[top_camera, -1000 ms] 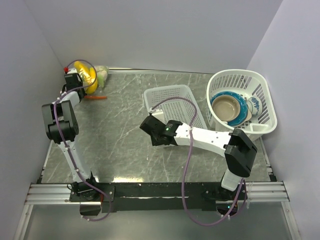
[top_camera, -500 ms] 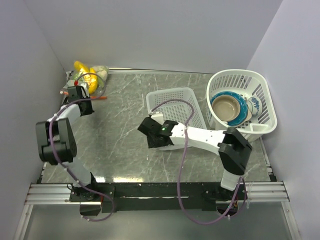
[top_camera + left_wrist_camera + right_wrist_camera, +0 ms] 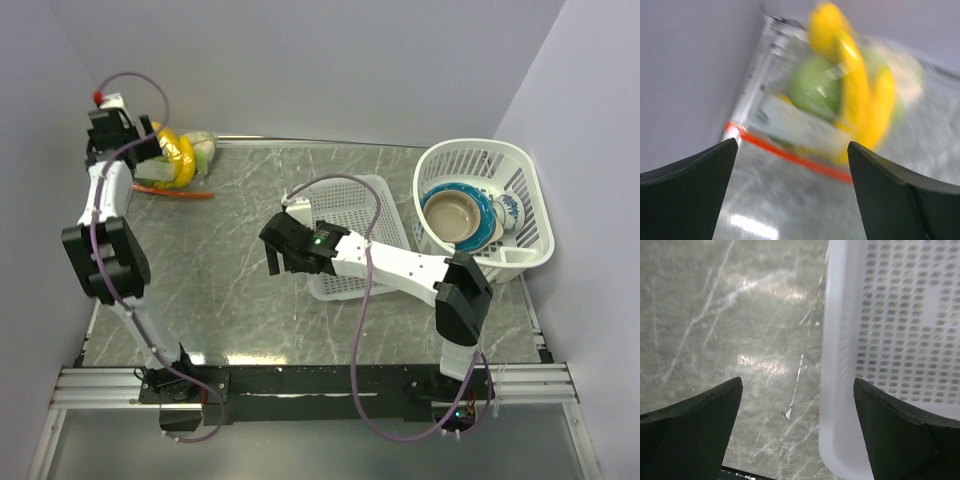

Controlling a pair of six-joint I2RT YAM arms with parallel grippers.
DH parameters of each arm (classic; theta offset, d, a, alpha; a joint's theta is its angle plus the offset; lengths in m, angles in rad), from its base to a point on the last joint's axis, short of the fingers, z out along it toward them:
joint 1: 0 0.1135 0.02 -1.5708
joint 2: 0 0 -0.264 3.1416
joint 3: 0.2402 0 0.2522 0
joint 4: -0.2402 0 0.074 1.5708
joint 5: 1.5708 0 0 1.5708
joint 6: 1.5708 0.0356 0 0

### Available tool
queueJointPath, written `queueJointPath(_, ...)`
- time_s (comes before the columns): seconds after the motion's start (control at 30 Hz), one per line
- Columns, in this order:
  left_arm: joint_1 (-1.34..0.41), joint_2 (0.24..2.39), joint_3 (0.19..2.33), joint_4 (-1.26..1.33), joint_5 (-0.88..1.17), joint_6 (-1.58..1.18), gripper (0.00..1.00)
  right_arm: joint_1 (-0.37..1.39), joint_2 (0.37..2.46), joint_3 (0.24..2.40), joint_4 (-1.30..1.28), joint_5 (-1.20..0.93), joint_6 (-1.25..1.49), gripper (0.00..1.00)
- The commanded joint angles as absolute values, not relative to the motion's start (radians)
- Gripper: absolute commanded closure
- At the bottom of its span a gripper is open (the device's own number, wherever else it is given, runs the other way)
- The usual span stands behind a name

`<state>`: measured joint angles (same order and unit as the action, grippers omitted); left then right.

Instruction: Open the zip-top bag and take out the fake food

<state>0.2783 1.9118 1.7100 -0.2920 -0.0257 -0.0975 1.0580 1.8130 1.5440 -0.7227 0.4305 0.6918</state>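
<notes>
The zip-top bag [image 3: 180, 165] lies in the table's far left corner, its orange-red zip strip [image 3: 175, 192] facing the near side. Inside show the yellow banana bunch [image 3: 178, 155] and a pale cauliflower [image 3: 205, 150]. In the left wrist view the bag [image 3: 805, 125] is blurred, with banana bunch [image 3: 860, 95], green leafy ball [image 3: 815, 87] and zip strip [image 3: 790, 155]. My left gripper [image 3: 125, 140] is open and empty, raised just left of the bag. My right gripper [image 3: 285, 245] is open and empty above the table, at the white slotted basket's left rim [image 3: 840, 365].
The white rectangular slotted basket [image 3: 350, 200] stands mid-table. A round white basket [image 3: 520, 185] at the far right holds blue and tan bowls [image 3: 457, 215]. Walls close in at the back and left.
My left gripper rose and swung back toward the far left corner, above and beside the bag. My right gripper moved left and a little farther back, off the slotted basket.
</notes>
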Motion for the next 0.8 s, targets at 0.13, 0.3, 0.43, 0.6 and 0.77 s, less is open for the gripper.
queueJointPath(0.13,0.359,2.192,1.993,-0.399,-0.104,-0.279,0.01,1.071,1.709,1.546,-0.733,0.541,0.637,0.0)
queueJointPath(0.3,0.367,2.181,1.867,-0.304,-0.136,-0.316,0.03,1.072,1.733,1.551,-0.739,0.532,0.634,0.0)
queueJointPath(0.43,0.383,2.189,1.815,-0.278,-0.104,-0.333,0.03,1.072,1.743,1.554,-0.749,0.541,0.623,0.0)
queueJointPath(0.6,0.391,2.201,1.753,-0.216,-0.12,-0.347,0.03,1.072,1.723,1.534,-0.746,0.557,0.604,0.0)
queueJointPath(0.77,0.391,2.21,1.737,-0.14,-0.163,-0.371,0.03,1.086,1.697,1.511,-0.735,0.574,0.594,0.0)
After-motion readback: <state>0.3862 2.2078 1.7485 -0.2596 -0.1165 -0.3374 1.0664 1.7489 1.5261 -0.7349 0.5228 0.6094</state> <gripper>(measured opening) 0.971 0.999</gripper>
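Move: The orange zip's left end, with the bag's slider, lies about 10 cm to the left hand's left, 2 cm ahead and 19 below. The yellow bananas are some 6 cm ahead and 5 to its right, the pale cabbage 10 ahead and 11 to its right, both about 17 down. From the right hand, the zip end is about 42 cm left, 21 ahead and 11 below. Open left hand sinks 14 cm and shifts 7 cm left towards the zip end; right hand rises slightly. ##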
